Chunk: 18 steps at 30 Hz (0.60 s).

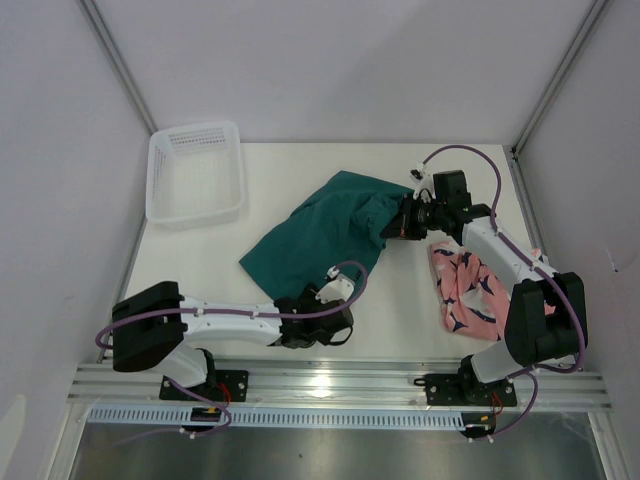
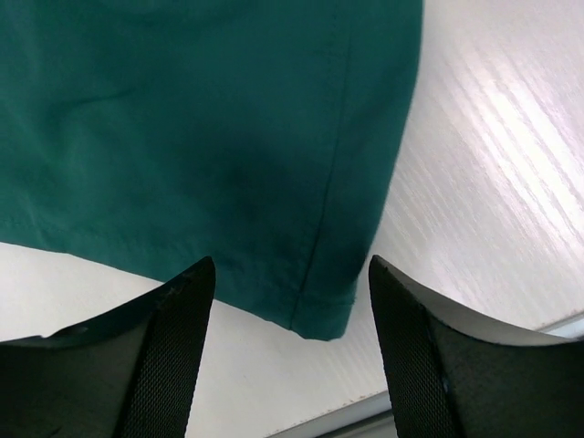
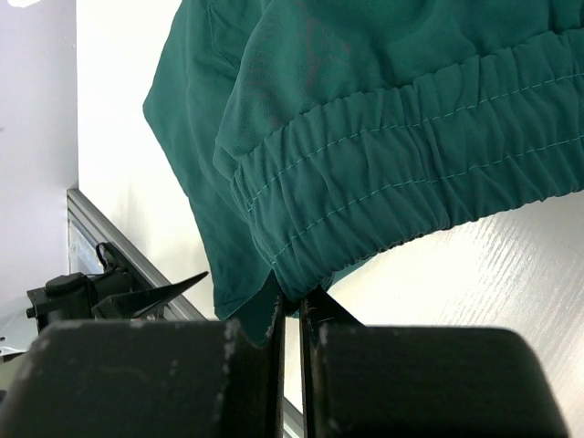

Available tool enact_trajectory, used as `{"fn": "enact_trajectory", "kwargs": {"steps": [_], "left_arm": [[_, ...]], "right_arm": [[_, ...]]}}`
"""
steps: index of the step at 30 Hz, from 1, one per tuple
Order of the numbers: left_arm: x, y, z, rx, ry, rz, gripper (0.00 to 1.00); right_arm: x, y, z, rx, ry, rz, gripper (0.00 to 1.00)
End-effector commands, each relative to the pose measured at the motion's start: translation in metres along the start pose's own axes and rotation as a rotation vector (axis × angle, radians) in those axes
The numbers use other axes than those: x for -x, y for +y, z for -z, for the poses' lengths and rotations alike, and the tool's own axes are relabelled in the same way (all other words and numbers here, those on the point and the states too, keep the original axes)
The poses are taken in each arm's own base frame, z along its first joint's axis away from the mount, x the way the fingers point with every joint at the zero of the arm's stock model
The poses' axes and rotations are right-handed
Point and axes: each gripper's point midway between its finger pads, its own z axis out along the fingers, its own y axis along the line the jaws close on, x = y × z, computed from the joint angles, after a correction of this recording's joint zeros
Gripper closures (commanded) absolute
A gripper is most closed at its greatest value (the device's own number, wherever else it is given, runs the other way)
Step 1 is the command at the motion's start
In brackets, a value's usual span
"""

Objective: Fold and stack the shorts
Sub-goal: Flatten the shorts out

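The dark teal shorts (image 1: 320,235) lie spread across the middle of the table. My right gripper (image 1: 398,226) is shut on their elastic waistband (image 3: 383,182) at the right side, lifting that edge a little. In the left wrist view a hem corner of the teal shorts (image 2: 324,315) lies on the table between my open left gripper (image 2: 292,301) fingers, not touched by them. From above, the left gripper (image 1: 322,318) sits low at the shorts' near hem. The salmon-pink shark-print shorts (image 1: 468,288) lie crumpled at the right, beside the right arm.
A white mesh basket (image 1: 195,172) stands at the back left corner. The table's metal front rail (image 1: 330,380) runs just in front of the left gripper. Grey walls close in both sides.
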Motion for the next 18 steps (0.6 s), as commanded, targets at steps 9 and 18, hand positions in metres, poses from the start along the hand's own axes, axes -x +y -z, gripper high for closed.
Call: {"fn": "enact_trajectory", "kwargs": {"steps": [9, 18], "left_arm": [[-0.013, -0.009, -0.003, -0.124, 0.030, 0.080, 0.52], [-0.007, 0.012, 0.011, -0.062, 0.027, 0.117, 1.00]], "right_arm": [[0.019, 0.015, 0.005, 0.054, -0.044, 0.015, 1.00], [0.046, -0.010, 0.022, -0.010, -0.077, -0.127, 1.00]]}}
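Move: The near corner of the green shorts lies just under the left hand's open fingers, about 1 cm back, 1 cm left and 2 cm down. The table's near edge is some 9 cm behind that hand and 3 cm below, straight back. The right hand already holds the waistband end at its fingertips. From it the corner is roughly 19 cm back, 18 cm left and 14 cm down, and the folded pink shorts are 9 cm back, 22 cm right and 14 cm down. The left hand sinks about 2 cm onto the green shorts' near corner while easing back some 1.5 cm, tips its fingers about 7 degrees steeper and closes them from roughly three-quarters open to fully shut, pinching the corner. The right hand keeps its shut grip on the waistband end, stays still at first, then starts drawing it forward and to the right by about 2 cm, away from the left hand and very slightly up. ##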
